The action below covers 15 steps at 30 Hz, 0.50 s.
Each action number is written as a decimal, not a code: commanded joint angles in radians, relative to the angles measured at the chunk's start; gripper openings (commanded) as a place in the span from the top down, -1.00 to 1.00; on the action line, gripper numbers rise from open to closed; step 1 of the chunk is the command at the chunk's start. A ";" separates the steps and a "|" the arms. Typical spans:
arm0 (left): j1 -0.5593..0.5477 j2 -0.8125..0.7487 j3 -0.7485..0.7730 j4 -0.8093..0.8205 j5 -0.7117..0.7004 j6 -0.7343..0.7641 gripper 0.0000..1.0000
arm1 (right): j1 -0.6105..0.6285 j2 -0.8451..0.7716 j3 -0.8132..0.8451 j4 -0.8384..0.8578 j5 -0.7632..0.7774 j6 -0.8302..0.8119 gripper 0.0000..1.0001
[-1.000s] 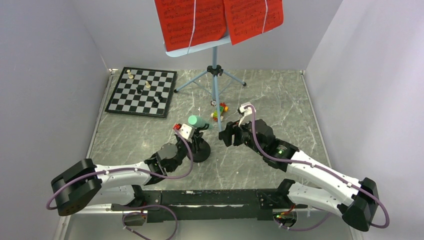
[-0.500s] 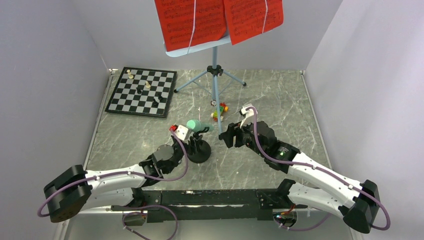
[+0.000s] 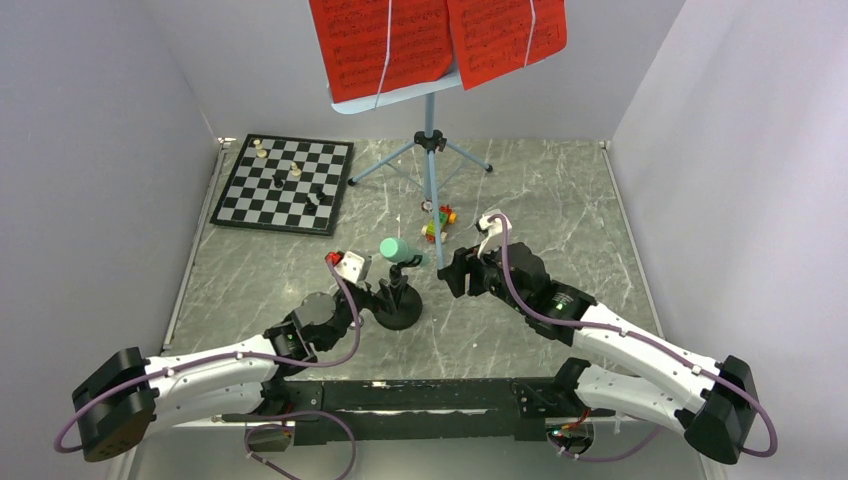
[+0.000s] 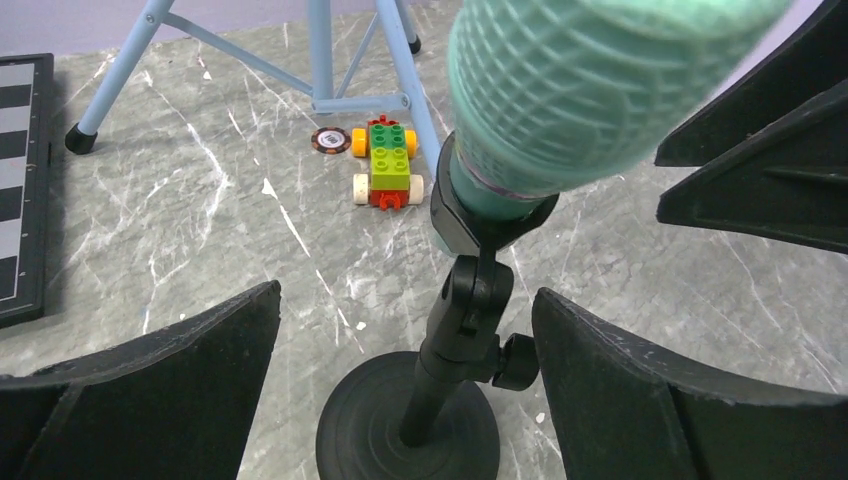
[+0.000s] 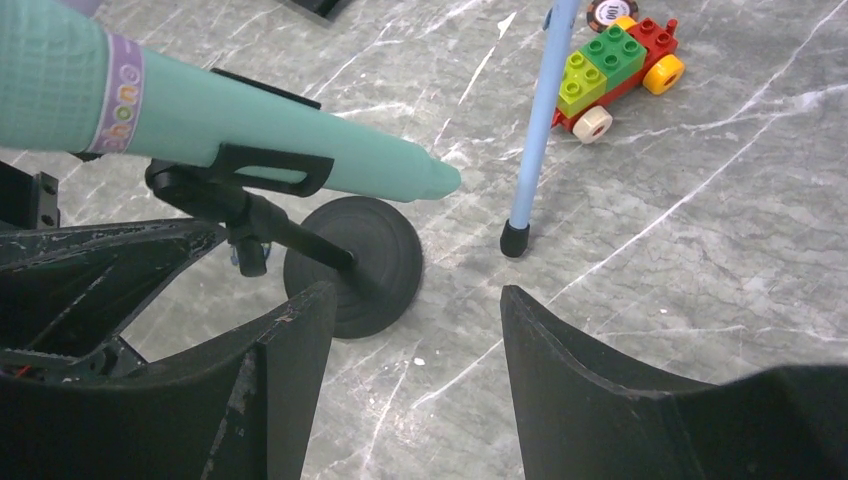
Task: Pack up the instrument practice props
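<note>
The mint-green toy microphone lies tilted in the clip of the small black mic stand, which stands on its round base. My left gripper is open, its jaws wide on either side of the stand's stem without touching it. My right gripper is open and empty, just right of the microphone's tail. Behind stands the light blue music stand on its tripod, holding red sheet-music pages.
A black-and-white chessboard with pieces lies at the back left. A small multicoloured block toy sits by a tripod leg, whose foot is close in front of my right gripper. Grey walls enclose the marble table.
My left gripper has opened wide, let go of the mic stand and drawn back a little to the left. The right arm has hardly moved.
</note>
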 commanded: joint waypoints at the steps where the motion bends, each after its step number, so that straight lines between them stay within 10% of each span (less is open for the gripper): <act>1: -0.003 -0.028 -0.010 0.042 0.037 -0.017 -0.99 | -0.004 0.004 0.012 0.039 -0.009 0.001 -0.31; 11: 0.002 0.030 -0.095 0.264 0.086 0.011 -0.28 | -0.004 0.003 -0.019 0.157 -0.080 -0.050 -0.35; 15: 0.002 0.019 -0.131 0.290 0.103 0.001 -0.51 | -0.004 -0.007 -0.033 0.209 -0.073 -0.057 -0.39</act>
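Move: For the left hand, the mic stand's knob lies about 3 cm ahead, 3 cm to the right and 2 cm lower. The microphone's middle is some 5 cm ahead, 3 cm right and 5 cm above. The music stand's near foot is on the table, about 12 cm ahead, 12 cm right and 15 cm down. From the right hand, the knob is roughly 10 cm left, level in reach and 3 cm below. Back and then down, the left hand first eases about 1 cm away from the mic stand's post, wide open, then sinks some 1.5 cm and closes by about a third, its right finger beside the knob. The right hand, part open and empty, creeps about 1 cm left towards the mic stand, turning slightly counter-clockwise. ##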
